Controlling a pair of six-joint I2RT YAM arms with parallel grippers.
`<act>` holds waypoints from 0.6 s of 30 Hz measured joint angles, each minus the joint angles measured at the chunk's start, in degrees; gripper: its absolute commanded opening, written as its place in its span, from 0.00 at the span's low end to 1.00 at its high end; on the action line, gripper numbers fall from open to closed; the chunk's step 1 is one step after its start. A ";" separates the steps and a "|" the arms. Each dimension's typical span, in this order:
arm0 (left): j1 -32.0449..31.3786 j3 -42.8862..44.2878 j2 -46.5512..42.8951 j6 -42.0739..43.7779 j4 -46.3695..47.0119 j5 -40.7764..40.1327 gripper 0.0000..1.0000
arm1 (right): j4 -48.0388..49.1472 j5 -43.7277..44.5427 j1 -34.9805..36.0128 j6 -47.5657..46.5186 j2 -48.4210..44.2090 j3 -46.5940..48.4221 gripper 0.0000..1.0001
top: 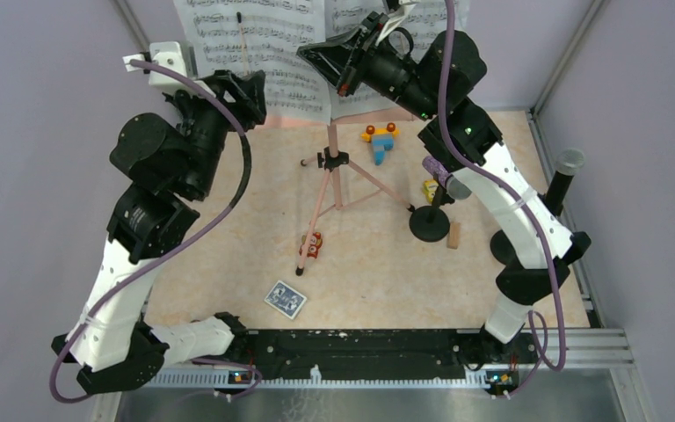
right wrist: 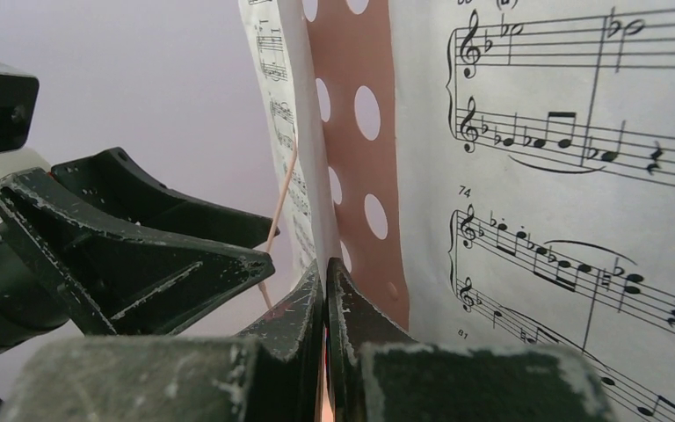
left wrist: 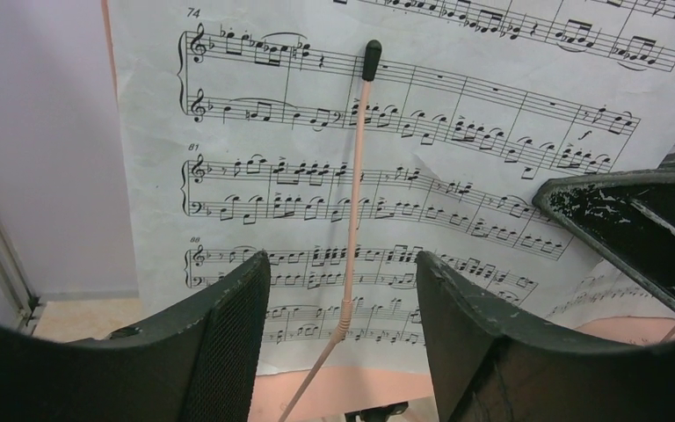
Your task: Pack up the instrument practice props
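The salmon-pink perforated music rack [right wrist: 352,158] stands on tripod legs [top: 334,189] at the back, carrying white sheet-music pages [top: 255,40]. My right gripper [right wrist: 326,268] is shut on the inner edge of the left page [right wrist: 315,202], which curls off the rack. My left gripper [left wrist: 343,259] is open in front of that page [left wrist: 457,132], its fingers either side of the rack's thin pink retaining arm [left wrist: 358,167]. A purple-glitter microphone [top: 439,171] leans in a black round-based holder [top: 429,224]. A black grey-headed microphone [top: 567,171] stands at the right; its holder [top: 503,246] is partly hidden by my right arm.
Small colourful toys [top: 380,141] lie behind the tripod, with a yellow block [top: 429,189] and a wooden block [top: 453,235] near the holder. A red toy [top: 314,244] sits by a tripod foot. A blue card pack [top: 285,299] lies near the front edge. Walls enclose the table.
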 measured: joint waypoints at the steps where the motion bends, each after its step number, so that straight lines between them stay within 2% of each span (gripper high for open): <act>1: 0.00 0.11 0.24 0.15 0.28 0.02 0.64 | 0.00 -0.04 0.00 -0.02 0.00 0.00 0.00; 10: 0.00 0.26 2.23 1.64 1.62 0.31 0.35 | 0.68 -0.33 0.00 -0.11 -0.66 -1.38 0.00; 14: 0.00 0.28 2.32 2.14 1.99 0.33 0.28 | 0.96 -0.50 0.00 -0.31 -1.11 -2.23 0.00; 18: 0.00 0.33 2.32 2.47 2.40 0.33 0.14 | 1.55 -0.57 0.00 -0.48 -2.19 -3.63 0.00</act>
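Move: The lower rod of the left page holder stands between the left hand's open fingers, near the tips, about 2 cm ahead, 1 cm to the right and level. The holder's black tip is some 7 cm ahead, 1 cm right and 10 cm up. The sheet edge in the right fingers lies about 8 cm right of the left hand, 3 cm ahead and 1 cm higher. From the right hand the lower rod is roughly 8 cm left, 3 cm back and 1 cm lower. The lower rod of the left page holder is taken in deeper between the left fingers: that hand eases forward and to the right by some 1.5 cm in all, stays at about the same height, then stops while its fingers close from well open to a narrow gap around the rod. The right hand stays almost in place, fingers still shut on the sheet edge. ##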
